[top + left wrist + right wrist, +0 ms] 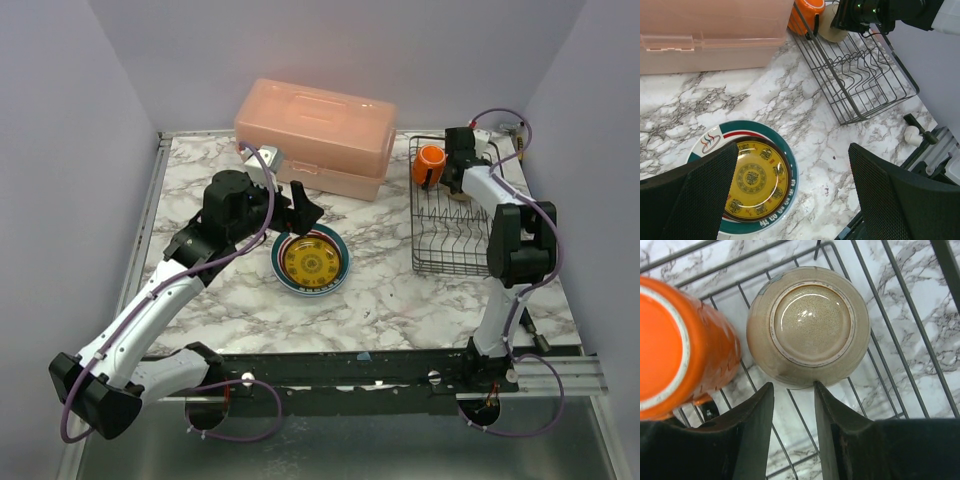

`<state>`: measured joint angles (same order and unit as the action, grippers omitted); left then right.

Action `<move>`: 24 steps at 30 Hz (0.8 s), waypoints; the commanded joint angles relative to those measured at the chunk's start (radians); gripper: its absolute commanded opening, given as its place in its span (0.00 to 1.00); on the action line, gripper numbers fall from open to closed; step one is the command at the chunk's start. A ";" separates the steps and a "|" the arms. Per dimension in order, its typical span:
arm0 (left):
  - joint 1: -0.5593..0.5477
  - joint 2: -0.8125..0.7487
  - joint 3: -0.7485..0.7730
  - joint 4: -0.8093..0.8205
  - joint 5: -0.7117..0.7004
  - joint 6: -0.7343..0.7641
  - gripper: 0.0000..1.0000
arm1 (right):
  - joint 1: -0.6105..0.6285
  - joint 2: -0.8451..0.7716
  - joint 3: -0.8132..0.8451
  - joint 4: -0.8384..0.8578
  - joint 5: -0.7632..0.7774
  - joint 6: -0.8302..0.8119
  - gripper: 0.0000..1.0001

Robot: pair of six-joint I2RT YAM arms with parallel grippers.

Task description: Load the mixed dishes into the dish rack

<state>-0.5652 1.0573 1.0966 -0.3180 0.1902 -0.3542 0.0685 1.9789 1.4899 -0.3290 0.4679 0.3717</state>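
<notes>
A yellow patterned plate (311, 262) lies on a white, teal-rimmed plate (786, 156) on the marble table, left of the black wire dish rack (455, 235). My left gripper (305, 212) hovers open and empty above the plates' far edge; in its wrist view the yellow plate (752, 180) lies under the left finger (695, 195). The orange mug (429, 165) and the cream bowl (809, 325), upside down, sit in the rack's far end. My right gripper (793, 387) is open and empty just behind the bowl, its fingertips at the bowl's rim, with the mug (680, 347) to its left.
A big pink lidded box (315, 135) stands at the back, left of the rack. The rack's upright prongs (860, 82) fill its near half. Purple walls close in the table on three sides.
</notes>
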 commanded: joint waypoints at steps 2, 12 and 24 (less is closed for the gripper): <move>-0.006 0.019 0.009 -0.013 -0.014 0.018 0.91 | -0.019 0.068 0.066 0.042 0.047 -0.019 0.44; -0.006 0.035 0.017 -0.021 -0.033 0.029 0.91 | -0.005 -0.048 0.031 -0.032 -0.047 0.000 0.60; -0.005 0.075 0.008 -0.009 -0.019 0.020 0.91 | 0.326 -0.756 -0.525 -0.012 -0.205 0.078 0.88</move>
<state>-0.5652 1.1065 1.0969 -0.3378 0.1741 -0.3382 0.2764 1.3056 1.0451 -0.3237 0.3328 0.4049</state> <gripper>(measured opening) 0.910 0.875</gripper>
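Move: The right hand's half-closed fingertips are at the near side of the bowl, whose middle lies about 3 cm ahead, 2 cm to the right and 1 cm lower. The orange mug stands beside it in the rack, about 4 cm ahead and 8 cm left of the hand at a similar height. The stacked plates lie far off, some 45 cm left, 25 cm back and 7 cm lower. From the left hand the bowl is about 12 cm ahead, 45 cm right and 23 cm below. With its fingertips at the bowl's near side, the right hand nudges forward about 2.5 cm at level height, pushing the bowl deeper into the far right corner of the rack while the fingers begin to part. It then reverses and pulls away fast, back some 15 cm, left and up about 10 cm each, towards the plates' side, coming free of the bowl, opening almost fully, swinging counter-clockwise and tipping up, while the empty, open left hand sinks about 2 cm. ##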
